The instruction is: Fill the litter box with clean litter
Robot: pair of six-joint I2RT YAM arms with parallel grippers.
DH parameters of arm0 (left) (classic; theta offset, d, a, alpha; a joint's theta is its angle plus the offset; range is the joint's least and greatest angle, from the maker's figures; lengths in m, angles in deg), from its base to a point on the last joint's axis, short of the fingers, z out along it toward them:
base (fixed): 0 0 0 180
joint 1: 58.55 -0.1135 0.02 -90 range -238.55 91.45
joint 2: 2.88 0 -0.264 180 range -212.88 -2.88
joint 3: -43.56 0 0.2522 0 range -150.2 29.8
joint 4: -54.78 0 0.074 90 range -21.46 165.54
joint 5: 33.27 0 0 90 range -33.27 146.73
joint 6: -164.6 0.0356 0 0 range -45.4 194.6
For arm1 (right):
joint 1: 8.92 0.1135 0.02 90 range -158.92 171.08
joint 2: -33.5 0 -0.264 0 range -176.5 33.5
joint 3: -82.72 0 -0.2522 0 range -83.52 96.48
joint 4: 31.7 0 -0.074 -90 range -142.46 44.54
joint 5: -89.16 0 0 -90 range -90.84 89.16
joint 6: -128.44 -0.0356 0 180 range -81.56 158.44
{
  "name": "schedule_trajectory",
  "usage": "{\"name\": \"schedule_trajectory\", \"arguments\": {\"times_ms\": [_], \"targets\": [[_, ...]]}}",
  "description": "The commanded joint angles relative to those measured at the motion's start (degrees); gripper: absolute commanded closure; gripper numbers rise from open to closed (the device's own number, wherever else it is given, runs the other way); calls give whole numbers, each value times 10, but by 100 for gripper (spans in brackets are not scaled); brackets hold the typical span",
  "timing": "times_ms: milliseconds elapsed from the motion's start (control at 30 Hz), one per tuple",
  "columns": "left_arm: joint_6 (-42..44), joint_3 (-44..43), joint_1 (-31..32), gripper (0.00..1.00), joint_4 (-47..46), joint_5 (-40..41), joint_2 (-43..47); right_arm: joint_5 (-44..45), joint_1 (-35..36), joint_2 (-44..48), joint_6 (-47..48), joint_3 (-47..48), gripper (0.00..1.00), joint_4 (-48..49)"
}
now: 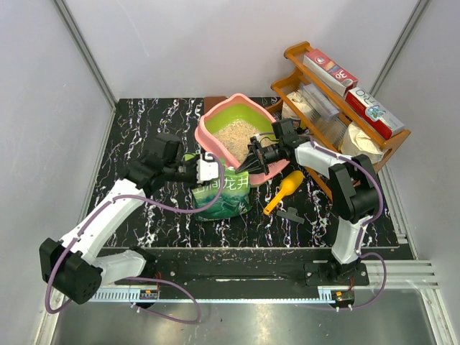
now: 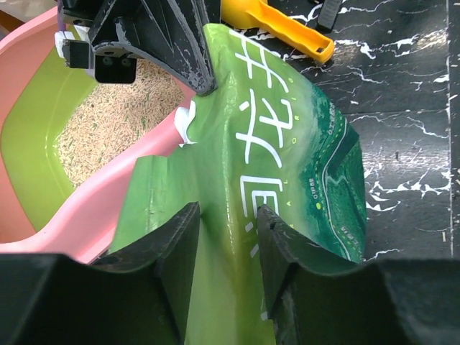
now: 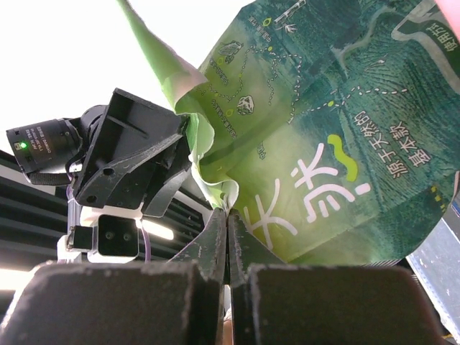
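Note:
The pink litter box [image 1: 213,113] with lime-green inner walls stands at the back centre, and beige clean litter [image 1: 233,135] lies in it. The litter [image 2: 108,122] also shows in the left wrist view, inside the pink rim [image 2: 79,215]. A green bag [image 1: 224,192] with white characters stands upright against the box's near side. My left gripper [image 1: 218,172] straddles a fold of the bag [image 2: 287,144], and the left gripper's [image 2: 228,210] fingers are closing on that fold from both sides. My right gripper [image 1: 249,164] is shut on the bag's torn top edge [image 3: 215,165], its fingers meeting at the tip [image 3: 227,213].
A yellow-orange scoop [image 1: 282,192] lies on the black marbled table [image 1: 136,136] right of the bag, with a small dark clip [image 1: 291,213] near it. A brown wooden rack [image 1: 338,108] holding boxes stands at the back right, close behind the right arm.

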Motion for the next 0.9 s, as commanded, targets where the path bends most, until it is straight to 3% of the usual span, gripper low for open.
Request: {"name": "schedule_trajectory", "arguments": {"times_ms": [0, 233, 300, 467, 533, 633, 733, 867], "targets": [[39, -9, 4, 61, -10, 16, -8, -17, -12, 16, -18, -2, 100, -7], [43, -9, 3, 73, -7, 27, -19, -17, -13, 9, -13, -2, 100, -17], [41, -11, 4, 83, -1, 28, -21, -17, -17, 11, -9, -1, 100, -17], [13, -17, 3, 97, 6, 35, -20, 6, -47, 12, 47, 22, 98, -20], [2, -15, 3, 100, 6, 34, -15, 20, -64, 12, 97, 49, 85, -22], [-30, -11, 0, 100, 2, 26, -9, 60, -78, 15, 193, 105, 80, -67], [-64, -5, -4, 100, -6, 15, -3, 118, -79, 21, 356, 175, 72, -170], [-116, 4, -23, 100, -27, -8, 3, 143, -77, 80, 524, 172, 66, -180]]}}
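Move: The litter bag's mouth already stands between the left hand's part-open fingers, its middle some 9 cm lower, 3 cm nearer the robot and 3 cm to the right. The right hand, still pinching the bag's right upper corner, has that middle about 3 cm nearer, 4 cm left and 8 cm below. From the right hand the litter box's middle is roughly 14 cm ahead, 3 cm right and 13 cm down; the yellow scoop lies some 14 cm right, 2 cm nearer and 13 cm down. The bag's upper edge is pinched shut between the left fingers, which close fully while that hand sinks only about 1 cm and otherwise holds its place. Once they have closed, the right fingers open about a third and let go of the corner; that hand then moves off quickly, forward some 9 cm, with a smaller shift right and up, out over the litter box, rolling nearly 40 degrees so its far side rises. ##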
